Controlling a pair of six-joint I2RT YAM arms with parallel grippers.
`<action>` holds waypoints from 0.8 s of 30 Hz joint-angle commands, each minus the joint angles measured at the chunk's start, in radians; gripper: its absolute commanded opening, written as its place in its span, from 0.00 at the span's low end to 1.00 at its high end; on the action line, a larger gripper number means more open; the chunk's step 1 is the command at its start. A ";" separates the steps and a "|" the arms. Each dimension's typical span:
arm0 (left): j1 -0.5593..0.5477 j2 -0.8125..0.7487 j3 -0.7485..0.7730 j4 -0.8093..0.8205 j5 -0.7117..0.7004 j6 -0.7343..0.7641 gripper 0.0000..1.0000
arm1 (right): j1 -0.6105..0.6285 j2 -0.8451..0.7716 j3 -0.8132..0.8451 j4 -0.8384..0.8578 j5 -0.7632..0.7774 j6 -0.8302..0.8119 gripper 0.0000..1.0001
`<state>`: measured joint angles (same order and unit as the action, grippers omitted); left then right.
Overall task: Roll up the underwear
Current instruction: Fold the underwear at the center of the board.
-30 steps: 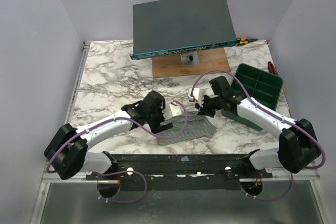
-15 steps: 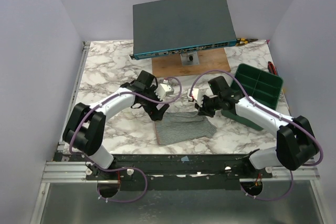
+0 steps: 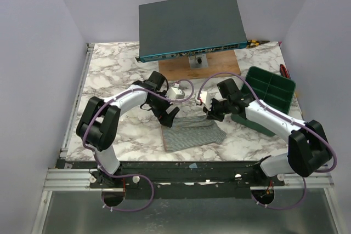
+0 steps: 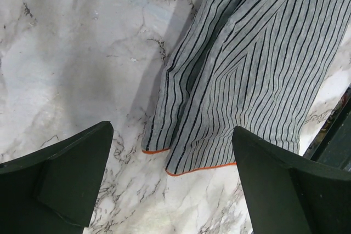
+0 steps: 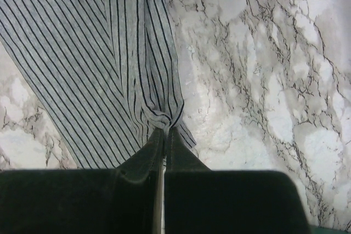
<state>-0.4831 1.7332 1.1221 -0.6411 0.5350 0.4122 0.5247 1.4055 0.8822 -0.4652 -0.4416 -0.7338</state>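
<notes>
The underwear (image 3: 192, 132), grey with thin dark stripes and an orange-trimmed hem, lies flat on the marble table near the front edge. In the left wrist view the underwear (image 4: 247, 64) shows its hem corner, and my left gripper (image 4: 173, 152) hovers open above that corner with nothing between its fingers (image 4: 71, 163). From above, the left gripper (image 3: 169, 114) sits at the cloth's far left corner. My right gripper (image 5: 164, 131) is shut on a bunched pinch of the underwear (image 5: 104, 42) at its edge; from above, the right gripper (image 3: 210, 114) is at the cloth's far right corner.
A dark flat network switch (image 3: 192, 23) rests on a wooden board (image 3: 200, 68) at the back. A green compartment tray (image 3: 269, 91) stands at the right, beside the right arm. Marble table (image 3: 109, 80) extends bare to the left.
The left arm has turned and come down a little at the cloth's far left corner, gripper staying open. The underwear lies as before. The right gripper has kept its pinch.
</notes>
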 commanded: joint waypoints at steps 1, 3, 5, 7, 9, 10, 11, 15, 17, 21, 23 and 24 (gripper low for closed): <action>0.016 0.033 0.044 -0.054 0.056 0.047 0.97 | 0.003 0.002 0.006 0.003 0.019 0.007 0.01; 0.021 0.045 0.050 -0.072 0.064 0.056 0.95 | 0.003 0.001 0.004 0.006 0.023 0.004 0.01; 0.023 0.056 0.052 -0.090 0.075 0.059 0.90 | 0.003 0.000 0.001 0.007 0.028 0.003 0.01; 0.023 0.059 0.041 -0.093 0.088 0.053 0.86 | 0.003 0.000 -0.001 0.008 0.033 0.002 0.01; 0.023 0.057 0.033 -0.085 0.083 0.042 0.82 | 0.003 -0.001 -0.005 0.012 0.039 0.001 0.01; 0.023 0.056 0.030 -0.083 0.078 0.038 0.79 | 0.003 -0.001 -0.004 0.014 0.039 0.000 0.01; 0.023 0.055 0.028 -0.081 0.076 0.036 0.77 | 0.003 0.001 -0.005 0.014 0.039 0.000 0.01; 0.023 0.061 0.030 -0.083 0.074 0.030 0.65 | 0.003 0.003 -0.002 0.016 0.038 0.000 0.01; 0.023 0.066 0.038 -0.087 0.077 0.031 0.56 | 0.003 0.003 -0.002 0.016 0.037 0.002 0.01; 0.023 0.066 0.041 -0.092 0.079 0.035 0.45 | 0.003 0.002 -0.006 0.017 0.041 0.004 0.01; 0.023 0.062 0.043 -0.091 0.073 0.037 0.42 | 0.003 0.003 -0.010 0.019 0.043 0.002 0.01; 0.023 0.059 0.044 -0.091 0.070 0.037 0.41 | 0.003 0.003 -0.011 0.020 0.043 0.002 0.01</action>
<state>-0.4644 1.7889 1.1542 -0.7200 0.5797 0.4377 0.5247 1.4055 0.8818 -0.4633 -0.4206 -0.7338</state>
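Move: The underwear's far-left corner lies between the left hand's wide-open fingers, about 1 cm back, 1 cm left and roughly 2 cm below. From that hand the underwear's middle is some 5 cm back and 9 cm right; the wooden board is about 20 cm ahead and 12 cm right. The right hand, already pinching the far edge, has the corner about 17 cm to its left and 3 cm back. Left hand eases about 1 cm back and down, fingers half-closing around the far-left corner; right keeps its pinch. ##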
